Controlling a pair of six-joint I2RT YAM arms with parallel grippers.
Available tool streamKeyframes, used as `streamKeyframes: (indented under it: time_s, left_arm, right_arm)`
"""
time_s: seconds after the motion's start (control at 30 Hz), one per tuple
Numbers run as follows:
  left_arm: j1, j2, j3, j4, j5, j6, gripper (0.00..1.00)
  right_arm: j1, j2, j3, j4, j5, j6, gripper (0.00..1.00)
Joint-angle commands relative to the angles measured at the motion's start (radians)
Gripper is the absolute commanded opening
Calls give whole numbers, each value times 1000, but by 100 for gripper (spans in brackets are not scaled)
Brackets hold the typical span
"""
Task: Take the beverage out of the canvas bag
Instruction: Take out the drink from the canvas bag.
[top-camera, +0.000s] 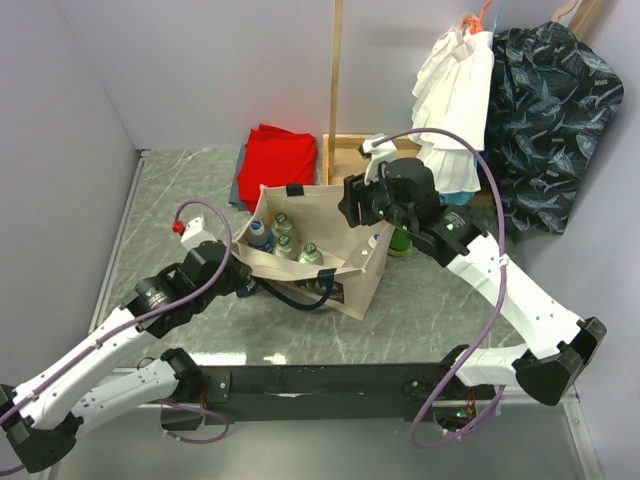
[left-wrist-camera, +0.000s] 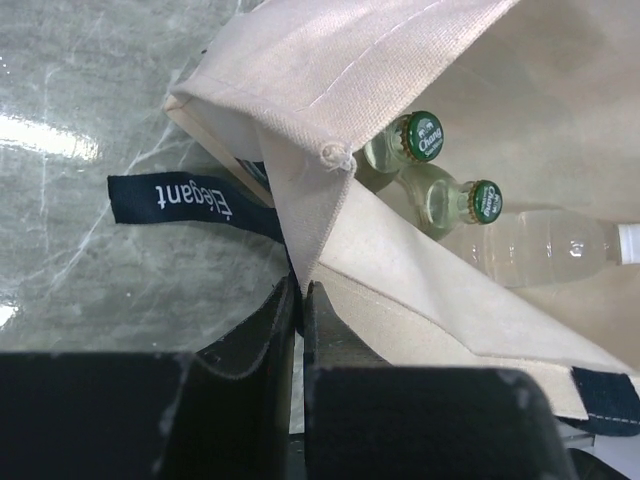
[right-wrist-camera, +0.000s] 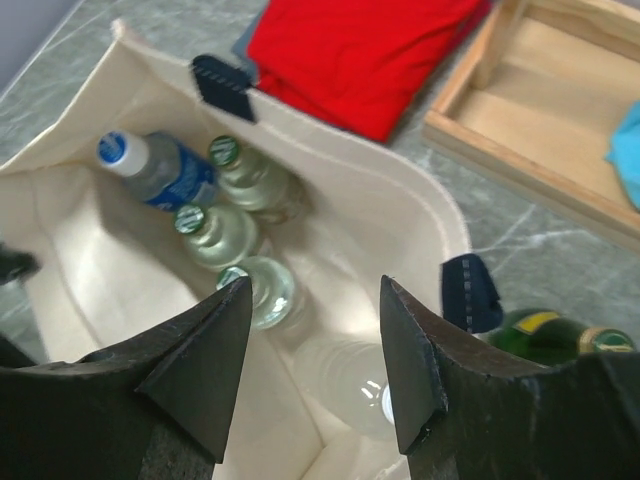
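Note:
The beige canvas bag (top-camera: 372, 272) stands open mid-table with several beverage bottles in it. These are green-capped glass bottles (right-wrist-camera: 205, 232), a blue-labelled plastic bottle (right-wrist-camera: 165, 172) and a clear plastic bottle (right-wrist-camera: 350, 380). My left gripper (top-camera: 246, 276) is shut on the bag's near-left rim (left-wrist-camera: 330, 215), beside the navy handle (left-wrist-camera: 185, 200). The green caps (left-wrist-camera: 424, 135) show inside in the left wrist view. My right gripper (right-wrist-camera: 315, 300) hangs open above the bag's right end, over the clear bottle, with nothing between its fingers. A dark green bottle (right-wrist-camera: 545, 335) stands outside the bag's right wall.
A folded red cloth (top-camera: 282, 160) lies behind the bag. A wooden tray with an upright post (top-camera: 345, 150) stands at the back right. White and dark garments (top-camera: 520, 95) hang there. Walls close in the left and back sides.

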Motion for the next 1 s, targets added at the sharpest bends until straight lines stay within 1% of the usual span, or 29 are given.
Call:
streamKeyframes:
  time_s: [0.0, 0.17, 0.23, 0.4, 0.5, 0.57, 0.67, 0.7, 0.73, 0.8, 0.83, 0.87, 0.9, 0.93, 0.97]
  left_arm:
    - [-2, -6, 6, -107, -20, 6, 1]
    - [-2, 33, 7, -63, 6, 23, 1]
    - [-2, 39, 6, -57, 8, 29, 1]
    - [-2, 53, 15, -35, 18, 45, 1]
    - [-2, 51, 9, -67, 9, 45, 1]
    - [-2, 40, -3, -67, 1, 54, 1]
    - [-2, 43, 3, -49, -2, 62, 4]
    - [-2, 45, 7, -44, 3, 62, 7]
    - [-2, 47, 10, -31, 6, 66, 13]
    - [0, 57, 10, -18, 9, 72, 15]
    - [-2, 60, 10, -9, 9, 74, 23]
    - [0, 68, 12, -3, 9, 77, 28]
    - [-2, 73, 14, -1, 9, 79, 32]
    - [-2, 80, 20, 3, 9, 80, 35]
    - [-2, 83, 23, 6, 11, 80, 35]
  right_arm:
    - [45, 15, 25, -16, -53, -7, 61]
    - [99, 81, 68, -92, -91, -25, 61]
    - [120, 100, 60, -95, -79, -27, 61]
    - [125, 133, 20, -131, -71, 1, 61]
    - [133, 121, -35, -126, -65, 15, 61]
    - [139, 101, -72, -126, -79, 34, 61]
    - [165, 64, -128, -131, -79, 62, 60]
    - [185, 55, -142, -135, -58, 77, 60]
    - [200, 38, -153, -155, -57, 88, 60]
    - [235, 20, -187, -169, -34, 108, 60]
    - [246, 5, -199, -178, -39, 111, 61]
    - [258, -3, -219, -184, -39, 122, 60]
    - [286, -9, -228, -189, -6, 130, 61]
    - [294, -20, -245, -197, 2, 140, 61]
    - [298, -23, -254, -200, 4, 149, 61]
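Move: On the canvas bag's near rim the navy strap patch lies about 13 cm back, 4 cm left and 15 cm below the right hand. Inside the bag, lower down, the front glass bottle is some 4 cm back and 8 cm left of that hand, and the clear plastic bottle about 3 cm back and 2 cm right. The green bottle stands outside, roughly 11 cm right and 1 cm ahead. From the left hand the patch is some 15 cm right, 1 cm back, about level. Swinging down and back, the right hand first edges some 5 cm left into the bag mouth, then descends and draws back over the front glass bottle towards the near-rim strap patch, about 12 cm down and 10 cm back in all. It tips down and keeps its fingers apart. The left hand stays at the bag corner, still pinching it, and late on starts to open. ##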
